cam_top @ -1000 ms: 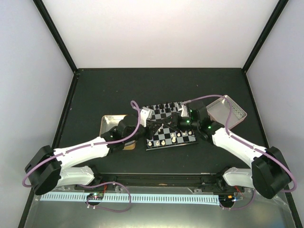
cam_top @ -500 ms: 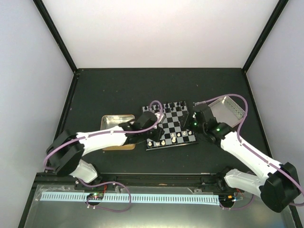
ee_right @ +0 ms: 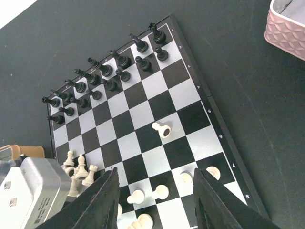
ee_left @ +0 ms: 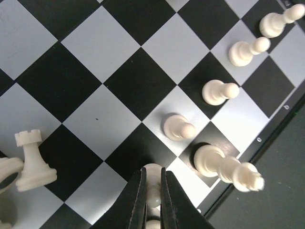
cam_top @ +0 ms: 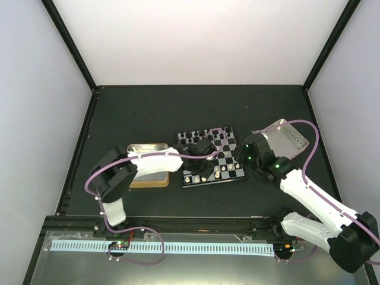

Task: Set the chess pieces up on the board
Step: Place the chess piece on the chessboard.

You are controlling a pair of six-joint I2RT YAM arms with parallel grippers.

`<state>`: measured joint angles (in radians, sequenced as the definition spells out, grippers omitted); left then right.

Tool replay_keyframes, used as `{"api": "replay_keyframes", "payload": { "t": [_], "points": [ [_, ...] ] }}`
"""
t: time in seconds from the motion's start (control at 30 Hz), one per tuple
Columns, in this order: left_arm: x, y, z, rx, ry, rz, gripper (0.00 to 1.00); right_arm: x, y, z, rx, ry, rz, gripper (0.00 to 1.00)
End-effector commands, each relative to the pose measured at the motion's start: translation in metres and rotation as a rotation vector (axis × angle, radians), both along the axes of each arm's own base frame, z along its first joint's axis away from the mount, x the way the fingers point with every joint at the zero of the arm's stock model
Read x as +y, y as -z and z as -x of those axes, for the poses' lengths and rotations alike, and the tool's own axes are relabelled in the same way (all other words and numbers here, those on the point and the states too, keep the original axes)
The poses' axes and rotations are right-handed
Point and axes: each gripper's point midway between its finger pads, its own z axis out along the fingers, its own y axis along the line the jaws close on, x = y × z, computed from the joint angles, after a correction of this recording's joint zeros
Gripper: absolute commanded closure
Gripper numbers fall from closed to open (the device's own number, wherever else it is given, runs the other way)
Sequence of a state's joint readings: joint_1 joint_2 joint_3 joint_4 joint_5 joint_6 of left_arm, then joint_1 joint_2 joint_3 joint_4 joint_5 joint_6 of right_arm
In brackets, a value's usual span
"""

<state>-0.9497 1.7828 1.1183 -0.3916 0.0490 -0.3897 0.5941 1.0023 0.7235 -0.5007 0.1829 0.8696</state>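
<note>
The board [cam_top: 221,155] lies mid-table. Black pieces [ee_right: 109,71] fill its two far rows. My left gripper [ee_left: 153,179] is shut on a cream pawn [ee_left: 153,193], close over the board [ee_left: 138,86] near its rim. Beside it stands a tall cream piece [ee_left: 224,167], and several cream pawns [ee_left: 219,91] run in a diagonal row. A cream rook [ee_left: 33,162] stands to the left. My right gripper [ee_right: 155,171] hangs open above the board [ee_right: 157,86], holding nothing. A cream pawn [ee_right: 162,129] lies tipped over on a middle square. Loose cream pieces [ee_right: 78,171] cluster at the left corner.
A gold-rimmed tin tray [cam_top: 148,148] sits left of the board, partly under the left arm. A pink-sided tray [cam_top: 285,135] stands to the right, its corner also showing as the pink tray [ee_right: 288,24] in the right wrist view. Pale walls bound the table.
My left arm has reached further right over the board, still shut on its pawn. My right gripper has opened and drawn back to the board's right edge.
</note>
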Motion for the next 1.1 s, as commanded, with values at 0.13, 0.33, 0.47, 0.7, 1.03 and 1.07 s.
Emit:
{"api": "replay_keyframes", "payload": {
  "t": [0.13, 0.33, 0.47, 0.7, 1.03, 1.07],
  "points": [
    [-0.002, 0.006, -0.009, -0.006, -0.001, -0.086, 0.95, -0.01, 0.005, 0.0, -0.005, 0.034, 0.039, 0.56],
    [-0.001, 0.012, -0.011, 0.006, -0.007, -0.119, 0.91, -0.012, 0.005, 0.001, -0.005, 0.035, 0.047, 0.55],
    [0.001, 0.013, -0.012, 0.002, -0.014, -0.132, 0.86, -0.012, 0.003, 0.001, -0.011, 0.036, 0.044, 0.55],
    [-0.001, -0.002, -0.014, -0.014, -0.022, -0.098, 0.74, -0.012, 0.001, 0.003, -0.021, 0.032, 0.031, 0.55],
    [0.011, -0.069, -0.022, -0.092, -0.106, 0.095, 0.58, 0.007, 0.021, -0.001, 0.002, -0.06, 0.02, 0.52],
    [0.017, -0.069, -0.023, -0.094, -0.126, 0.102, 0.58, 0.01, 0.023, -0.003, 0.009, -0.08, 0.028, 0.51]
  ]
}}
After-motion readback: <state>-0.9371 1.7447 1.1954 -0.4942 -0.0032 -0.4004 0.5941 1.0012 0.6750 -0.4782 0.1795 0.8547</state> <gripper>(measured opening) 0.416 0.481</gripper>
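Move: The left hand holds a white pawn just over its goal: the dark square about 1 cm ahead and some 3 cm below, next in the line of standing pawns. The nearest standing pawn is about 3 cm to the right and 1 cm ahead. A tall white piece stands 3 cm right and 2 cm back; the heap of loose white pieces is roughly 8 cm left and 5 cm ahead. From the right hand that square lies about 12 cm left, 3 cm back and 12 cm down. The left fingers set the pawn's base down on the dark square, sinking about 1.5 cm and easing 1 cm forward with a slight tilt. They then let go of the pawn, opening to a bit under half, and the hand lifts nearly 5 cm straight up off it, quickening at the end. ##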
